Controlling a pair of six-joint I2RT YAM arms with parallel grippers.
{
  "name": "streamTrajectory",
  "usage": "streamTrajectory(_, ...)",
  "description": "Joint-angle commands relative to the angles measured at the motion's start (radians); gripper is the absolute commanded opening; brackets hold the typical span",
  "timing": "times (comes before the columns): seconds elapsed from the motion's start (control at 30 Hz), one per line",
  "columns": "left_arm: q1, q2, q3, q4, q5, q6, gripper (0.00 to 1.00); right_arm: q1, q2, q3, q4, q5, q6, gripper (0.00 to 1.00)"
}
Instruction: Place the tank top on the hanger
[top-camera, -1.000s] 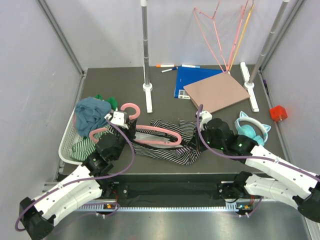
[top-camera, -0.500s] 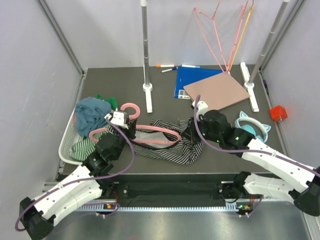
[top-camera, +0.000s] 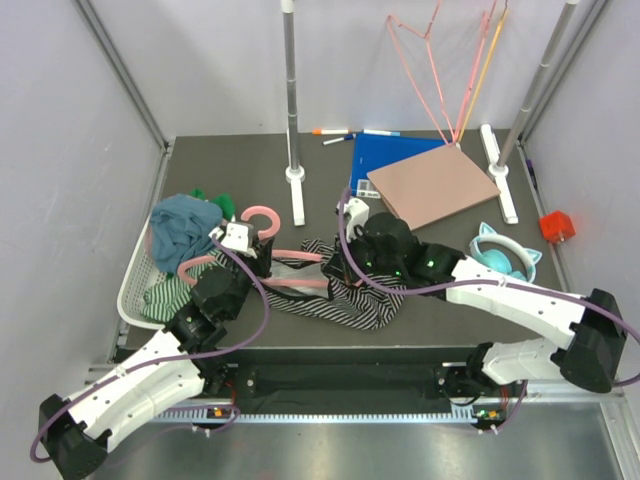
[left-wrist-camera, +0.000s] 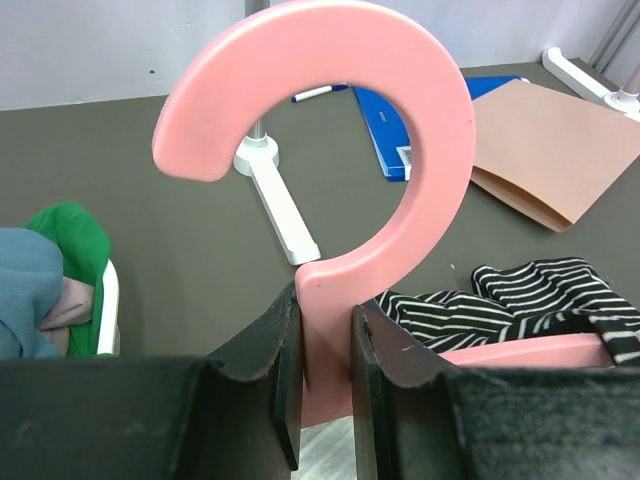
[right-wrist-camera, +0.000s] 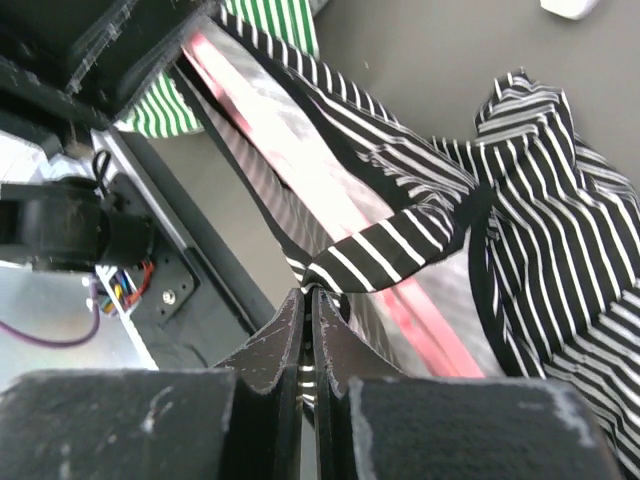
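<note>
The pink hanger (top-camera: 300, 283) is held up above the middle of the table, its hook (left-wrist-camera: 440, 130) raised toward the back. My left gripper (left-wrist-camera: 325, 340) is shut on the hanger's neck just below the hook, seen from above at the left gripper (top-camera: 255, 262). The striped tank top (top-camera: 365, 295) is draped over the hanger's right arm and bunched to its right. My right gripper (right-wrist-camera: 309, 300) is shut on a dark-edged fold of the tank top (right-wrist-camera: 540, 220), right over the hanger's arm (right-wrist-camera: 410, 320). From above, the right gripper (top-camera: 335, 272) sits over the hanger's right arm.
A white basket (top-camera: 133, 285) at the left holds a teal cloth (top-camera: 183, 228) and a green-striped garment (top-camera: 165, 295). Behind stand a white post (top-camera: 293, 150), a blue folder (top-camera: 372, 160) and a brown board (top-camera: 432, 185). Teal headphones (top-camera: 505, 258) lie at the right. Thin hangers (top-camera: 430, 70) hang at the back.
My right gripper has moved left along the hanger, from its right end toward its middle, pulling the tank top fabric with it. The left arm has stayed put.
</note>
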Motion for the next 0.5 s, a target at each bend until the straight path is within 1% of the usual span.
streamTrajectory(0.0, 0.000, -0.012, 0.003, 0.072, -0.007, 0.008, 0.00, 0.017, 0.060, 0.105, 0.090, -0.026, -0.031, 0.00)
streamTrajectory(0.23, 0.000, -0.012, -0.001, 0.077, 0.002, 0.006, 0.00, 0.028, 0.151, 0.164, 0.160, -0.085, -0.026, 0.00)
streamTrajectory(0.47, 0.000, -0.010, -0.004, 0.081, -0.007, 0.006, 0.00, 0.067, 0.200, 0.168, 0.196, -0.127, -0.025, 0.00)
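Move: The right hand already holds the tank top's striped edge. The pink hanger's neck is about 15 cm to its left, level with it ahead-to-back and in height, and sits between the left hand's fingers. The hanger's right end is roughly 6 cm to the right hand's right and 2 cm back, slightly lower. The tank top's spread body is some 3 cm right, 6 cm back and 12 cm below. Still pinching the tank top's striped edge in shut fingers, the right hand draws the edge left along the hanger's arm towards the neck, about 5 cm, with a small rise early on that partly sinks back. The wrist turns slightly, some 5 degrees. The left hand stays put and keeps its grip on the hanger's neck. ##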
